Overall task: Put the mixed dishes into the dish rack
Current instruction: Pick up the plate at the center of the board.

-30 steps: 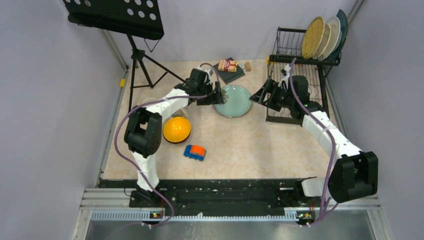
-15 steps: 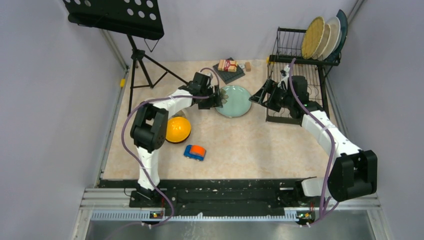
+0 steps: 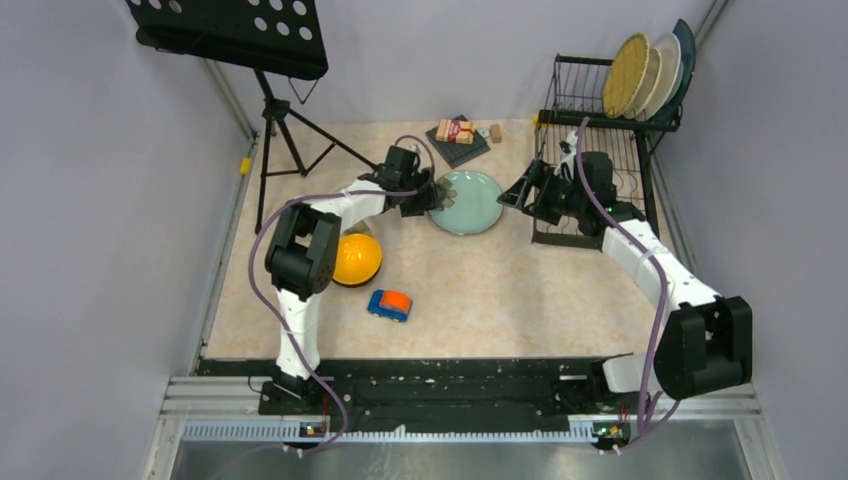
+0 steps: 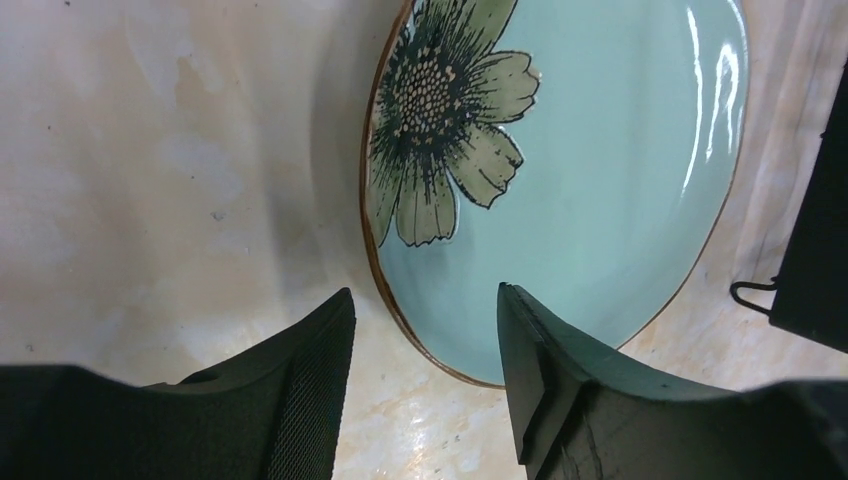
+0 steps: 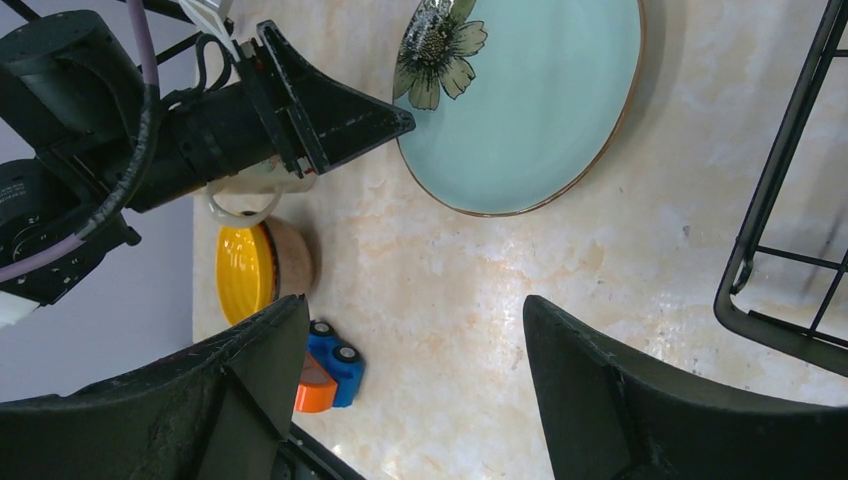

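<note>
A mint-green round plate (image 3: pixel 468 203) with a dark flower print (image 4: pixel 560 150) lies flat on the table. My left gripper (image 3: pixel 434 193) is at its left rim. In the left wrist view its jaws (image 4: pixel 425 292) straddle the brown rim with a gap on both sides, open and not gripping. My right gripper (image 3: pixel 520 194) hovers open and empty between the plate (image 5: pixel 530 100) and the dish rack (image 3: pixel 598 165). Four round plates (image 3: pixel 640 75) stand in the rack's upper tier. The orange-yellow bowl (image 3: pixel 353 259) stands upright beside a beige mug (image 5: pixel 240 195) that shows mostly behind the left arm.
A blue-and-orange toy car (image 3: pixel 389 304) sits near the table's front. A packet on a dark mat (image 3: pixel 458 133) lies at the back. The music stand's tripod (image 3: pixel 285 130) stands at the back left. Grey walls close in both sides.
My left gripper came down to the plate's rim and its jaws narrowed around it; the left elbow swung inward. The right arm has hardly moved.
</note>
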You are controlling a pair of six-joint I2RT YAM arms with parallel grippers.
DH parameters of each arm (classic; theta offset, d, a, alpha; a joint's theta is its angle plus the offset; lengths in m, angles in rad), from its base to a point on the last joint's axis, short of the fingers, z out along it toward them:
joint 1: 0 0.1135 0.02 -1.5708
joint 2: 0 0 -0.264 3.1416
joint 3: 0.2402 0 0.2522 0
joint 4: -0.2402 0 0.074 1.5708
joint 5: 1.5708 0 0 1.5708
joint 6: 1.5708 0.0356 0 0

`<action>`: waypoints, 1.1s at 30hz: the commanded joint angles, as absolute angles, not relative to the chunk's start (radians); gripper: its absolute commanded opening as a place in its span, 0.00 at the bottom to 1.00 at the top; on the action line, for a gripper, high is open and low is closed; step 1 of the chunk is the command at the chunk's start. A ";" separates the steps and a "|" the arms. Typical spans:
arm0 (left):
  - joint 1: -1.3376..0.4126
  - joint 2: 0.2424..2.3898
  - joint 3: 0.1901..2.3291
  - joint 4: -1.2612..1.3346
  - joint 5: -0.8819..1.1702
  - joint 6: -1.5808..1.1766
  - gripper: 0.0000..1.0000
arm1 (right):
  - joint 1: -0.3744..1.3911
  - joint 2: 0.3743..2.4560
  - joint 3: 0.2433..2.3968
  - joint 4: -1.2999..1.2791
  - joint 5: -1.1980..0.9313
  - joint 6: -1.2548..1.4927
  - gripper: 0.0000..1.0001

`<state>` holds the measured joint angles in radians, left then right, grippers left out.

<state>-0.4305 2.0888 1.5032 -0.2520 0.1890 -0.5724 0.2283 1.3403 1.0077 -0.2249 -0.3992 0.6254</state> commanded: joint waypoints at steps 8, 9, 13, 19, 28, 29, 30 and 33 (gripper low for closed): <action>-0.425 2.099 1.364 0.013 0.222 -0.678 0.52 | 0.238 1.354 1.013 -0.210 -0.421 0.632 0.80; -0.425 2.096 1.349 0.043 0.226 -0.684 0.52 | 0.238 1.354 1.013 -0.210 -0.421 0.631 0.80; -0.425 2.092 1.318 0.112 0.258 -0.706 0.52 | 0.239 1.356 1.014 -0.212 -0.420 0.629 0.79; -0.425 2.112 1.308 0.155 0.281 -0.733 0.51 | 0.238 1.364 1.014 -0.209 -0.429 0.631 0.79; -0.425 2.133 1.243 0.224 0.278 -0.766 0.35 | 0.239 1.370 1.013 -0.212 -0.430 0.628 0.80; -0.425 2.130 1.239 0.227 0.277 -0.763 0.32 | 0.239 1.372 1.012 -0.211 -0.431 0.630 0.79; -0.425 2.129 1.239 0.228 0.276 -0.762 0.31 | 0.238 1.374 1.011 -0.209 -0.433 0.630 0.80; -0.425 2.133 1.244 0.228 0.282 -0.762 0.19 | 0.239 1.381 1.014 -0.207 -0.440 0.630 0.79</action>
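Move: The green plate's middle lies about 9 cm right and 3 cm ahead of the left hand, some 3 cm lower, with its near-left rim just ahead of the open fingers. The red-and-yellow pack sits about 17 cm beyond the plate's middle and 2 cm to its left. Counted from the left hand, the mug is 18 cm left and level, the yellow bowl 17 cm left and 12 cm back. From the right hand the plate is about 12 cm ahead, 9 cm left and 17 cm lower. The plate's near-left rim is taken between the left fingers: the left hand eases about 2 cm to the right and sinks some 1.5 cm, rolling about 15 degrees so its left side drops. The fingers close from over half open to about a quarter, one outside the rim and the other over the plate's face, coming into contact with the rim. ##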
